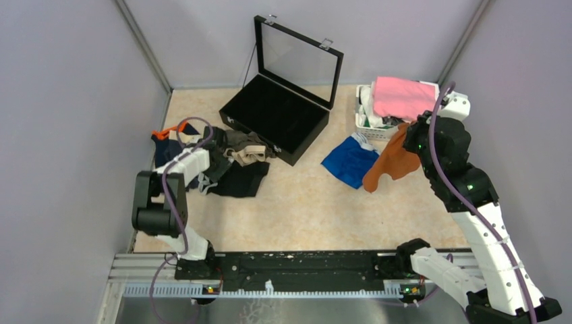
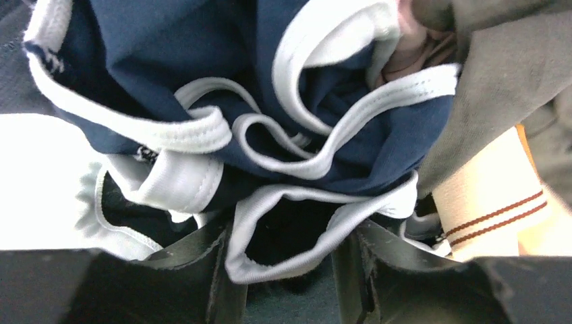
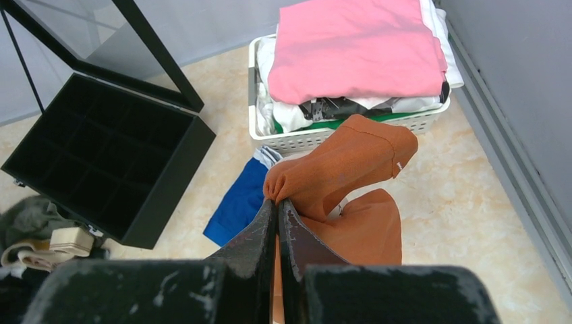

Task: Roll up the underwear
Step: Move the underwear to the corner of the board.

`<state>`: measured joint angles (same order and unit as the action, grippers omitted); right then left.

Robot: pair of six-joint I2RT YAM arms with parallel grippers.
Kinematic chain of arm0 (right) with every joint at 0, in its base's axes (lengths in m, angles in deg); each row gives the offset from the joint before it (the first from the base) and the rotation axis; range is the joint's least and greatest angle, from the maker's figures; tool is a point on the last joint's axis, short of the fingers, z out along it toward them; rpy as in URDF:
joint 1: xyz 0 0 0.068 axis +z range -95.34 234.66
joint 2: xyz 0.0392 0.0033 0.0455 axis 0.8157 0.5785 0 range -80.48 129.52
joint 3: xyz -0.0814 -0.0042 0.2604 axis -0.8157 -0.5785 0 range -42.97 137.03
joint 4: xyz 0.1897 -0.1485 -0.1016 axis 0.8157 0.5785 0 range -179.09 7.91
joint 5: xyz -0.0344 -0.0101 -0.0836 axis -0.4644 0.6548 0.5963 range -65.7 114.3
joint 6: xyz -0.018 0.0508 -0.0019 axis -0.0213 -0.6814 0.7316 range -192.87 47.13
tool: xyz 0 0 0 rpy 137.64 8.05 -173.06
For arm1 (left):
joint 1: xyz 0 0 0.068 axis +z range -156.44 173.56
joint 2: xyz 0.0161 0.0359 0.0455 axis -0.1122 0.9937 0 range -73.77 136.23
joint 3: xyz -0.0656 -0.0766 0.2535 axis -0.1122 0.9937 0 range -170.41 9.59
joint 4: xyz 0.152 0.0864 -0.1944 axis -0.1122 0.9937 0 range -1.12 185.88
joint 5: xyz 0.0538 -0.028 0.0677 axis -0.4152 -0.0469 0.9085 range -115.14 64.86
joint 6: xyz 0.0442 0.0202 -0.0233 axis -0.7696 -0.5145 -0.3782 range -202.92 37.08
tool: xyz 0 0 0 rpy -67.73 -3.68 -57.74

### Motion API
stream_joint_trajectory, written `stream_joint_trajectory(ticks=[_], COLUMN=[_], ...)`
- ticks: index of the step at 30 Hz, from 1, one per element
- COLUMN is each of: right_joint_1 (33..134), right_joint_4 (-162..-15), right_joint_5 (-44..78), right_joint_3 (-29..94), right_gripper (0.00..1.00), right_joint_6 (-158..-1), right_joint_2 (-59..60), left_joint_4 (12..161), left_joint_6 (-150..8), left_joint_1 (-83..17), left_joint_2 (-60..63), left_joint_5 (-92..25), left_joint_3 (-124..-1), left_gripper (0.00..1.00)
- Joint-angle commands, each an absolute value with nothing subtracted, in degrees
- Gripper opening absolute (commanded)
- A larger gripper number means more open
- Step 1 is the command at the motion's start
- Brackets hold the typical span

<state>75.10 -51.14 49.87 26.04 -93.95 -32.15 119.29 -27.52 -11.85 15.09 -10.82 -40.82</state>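
Observation:
The underwear lies in two places. A tangled pile (image 1: 233, 169) of navy, black and grey pairs sits at the left, and my left gripper (image 1: 209, 152) is pushed into it. In the left wrist view a navy pair (image 2: 202, 61) with white trim fills the frame. One loop of that trim (image 2: 270, 266) lies between the parted jaws of the left gripper (image 2: 287, 236). My right gripper (image 3: 278, 202) is shut on a bunched edge of the rust-orange pair (image 3: 351, 162), which hangs over the table (image 1: 391, 162). A royal blue pair (image 1: 349, 160) lies flat beneath it.
An open black compartment case (image 1: 276, 111) with a raised glass lid stands at the back centre. A white basket (image 1: 367, 128) at the back right holds a pink folded cloth (image 1: 403, 96) over white items. Grey walls close in on both sides.

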Motion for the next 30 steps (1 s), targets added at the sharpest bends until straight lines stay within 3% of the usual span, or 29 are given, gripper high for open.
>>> stream_joint_trajectory(ticks=[1,5,11,15,23,27,30], right_joint_1=[74.8,74.8,74.8,74.8,77.9,95.2,101.0], right_joint_4=[-50.9,-50.6,-52.6,-55.3,-63.7,-67.4,-71.5], right_joint_5=[49.4,49.6,43.1,35.9,-0.4,5.9,7.1], right_joint_3=[28.1,27.6,26.7,25.4,27.1,31.5,34.7], right_gripper=[0.00,0.00,0.00,0.00,0.00,0.00,0.00], right_joint_6=[-93.4,-93.1,-92.3,-90.7,-90.1,-87.7,-87.9], right_joint_2=[-33.4,-33.4,-32.6,-33.0,-25.8,-18.1,-10.9], left_joint_4=[113.0,118.1,116.9,116.8,117.6,121.0,123.0], left_joint_6=[-28.4,-30.8,-36.3,-40.1,-49.4,-52.4,-54.9], left_joint_1=[-9.0,-7.9,-8.8,-8.8,-8.8,-8.7,-8.7], left_joint_2=[24.1,24.5,12.5,5.6,-10.0,-17.9,-22.8], left_joint_5=[-1.1,-3.0,-8.2,-12.1,-17.5,-10.4,-4.5], left_joint_3=[-49.0,-55.7,-49.8,-45.8,-46.2,-51.0,-55.0], left_gripper=[0.55,0.73,0.93,0.97,0.99,0.99,0.99])
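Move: The left hand is low in the pile, the black underwear's middle about 8 cm to its right and level with it; the olive underwear lies 10 cm ahead, 13 cm right, the black case 21 cm ahead, 23 cm right. The right hand holds the orange underwear some 34 cm above the board, whose bare middle is 35 cm left, 6 cm back; the blue underwear is 18 cm left, 4 cm ahead. Left hand pushes the black underwear forward, opens and rises 20 cm; right swings the orange 23 cm left. ##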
